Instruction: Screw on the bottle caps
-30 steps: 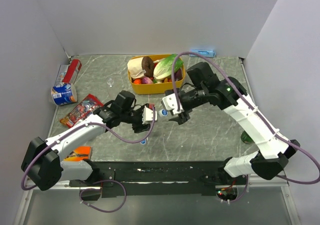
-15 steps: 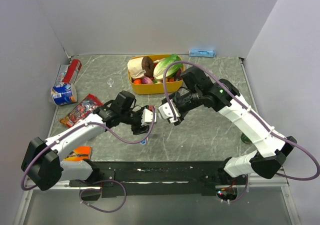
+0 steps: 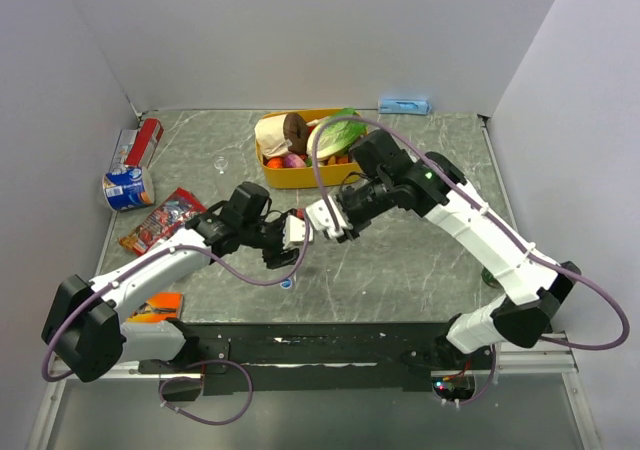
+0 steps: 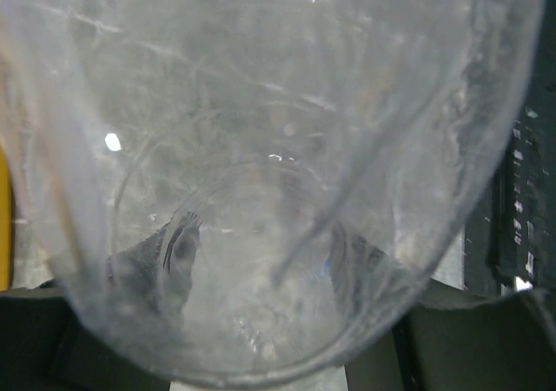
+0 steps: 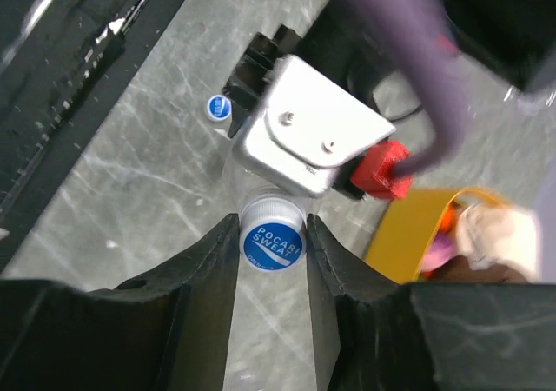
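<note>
A clear bottle (image 4: pixel 278 148) fills the left wrist view, and my left gripper (image 3: pixel 291 234) is shut on its body at mid-table. The bottle's neck points toward my right gripper (image 3: pixel 319 217). In the right wrist view a blue bottle cap (image 5: pixel 272 245) with white lettering sits on the end of that bottle. My right gripper (image 5: pixel 272 226) is shut on it, both fingers touching its sides. The silver body of the left gripper (image 5: pixel 313 135) lies just beyond. Another blue cap (image 5: pixel 218 106) lies loose on the table (image 3: pixel 400 260), also seen as a small blue cap (image 3: pixel 287 282) near the front edge.
A yellow tub (image 3: pixel 300 178) of toy food stands behind the grippers. A snack packet (image 3: pixel 160 220), a can (image 3: pixel 128 187) and a red box (image 3: pixel 147 138) lie at the left. An orange packet (image 3: pixel 158 308) is front left, and a dark green bottle (image 3: pixel 490 273) stands at the right.
My right arm has swung left toward the left gripper, and its jaws have closed onto the cap at the bottle's neck. The left arm has stayed still.
</note>
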Motion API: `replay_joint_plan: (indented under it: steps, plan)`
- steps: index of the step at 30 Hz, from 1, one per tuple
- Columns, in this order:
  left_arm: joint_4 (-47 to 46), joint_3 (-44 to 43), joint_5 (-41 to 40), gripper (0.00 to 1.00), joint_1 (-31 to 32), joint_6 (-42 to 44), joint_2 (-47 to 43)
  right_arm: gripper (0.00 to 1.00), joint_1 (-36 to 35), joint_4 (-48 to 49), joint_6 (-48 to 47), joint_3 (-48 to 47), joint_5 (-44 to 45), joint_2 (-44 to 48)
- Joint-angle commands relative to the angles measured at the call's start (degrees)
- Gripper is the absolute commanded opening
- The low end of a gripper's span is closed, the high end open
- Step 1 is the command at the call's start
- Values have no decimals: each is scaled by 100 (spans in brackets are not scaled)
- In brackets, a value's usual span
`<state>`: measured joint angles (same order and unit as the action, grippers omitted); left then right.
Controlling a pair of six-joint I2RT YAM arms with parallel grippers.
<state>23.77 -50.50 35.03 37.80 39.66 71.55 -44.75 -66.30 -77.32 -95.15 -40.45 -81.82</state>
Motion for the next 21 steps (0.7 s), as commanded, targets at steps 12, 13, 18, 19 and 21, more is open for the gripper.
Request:
replay_joint_plan:
  steps: [12,13,18,19,21]
  plan:
    - [-4258,612,-5900,1,904,-1171,-125,0,793,65,8725,-1962,329,-2451]
    - [-4162,551,-6041,1,896,-1128,-19,5,784,91,8638,-2120,118,-2496]
    - [-3521,629,-5905,1,878,-1259,53,69,1195,503,8234,-3236,62,-2673]
    - [-3363,681,-5719,1,878,-1311,-9,73,1327,626,8094,-3507,81,-2629]
    - [-2707,752,-4862,1,861,-1321,-211,76,1783,1030,7585,-3580,-68,-2418]
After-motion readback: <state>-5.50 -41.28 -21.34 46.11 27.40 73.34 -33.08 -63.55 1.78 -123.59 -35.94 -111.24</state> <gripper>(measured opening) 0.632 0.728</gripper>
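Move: The right hand already pinches the white-and-blue cap at its fingertips, on the mouth of the bottle the left hand grips; that cap is about 5 cm right of the left hand, level with it front to back and some 13 cm above. From the right hand, the yellow box is about 24 cm ahead, 2 cm left and 22 cm down; the loose cap on the table is 6 cm back, 8 cm left and 27 cm down. Forward together go both hands towards the yellow box, twisting against each other: the right rolls its pinched cap nearly 90 degrees clockwise, looking along its fingers at the bottle, travelling about 13 cm and sinking slightly, then opens and lets go. The left keeps its grip, carrying the bottle about 10 cm forward and 5 cm left while turning it some 50 degrees the opposite way. ##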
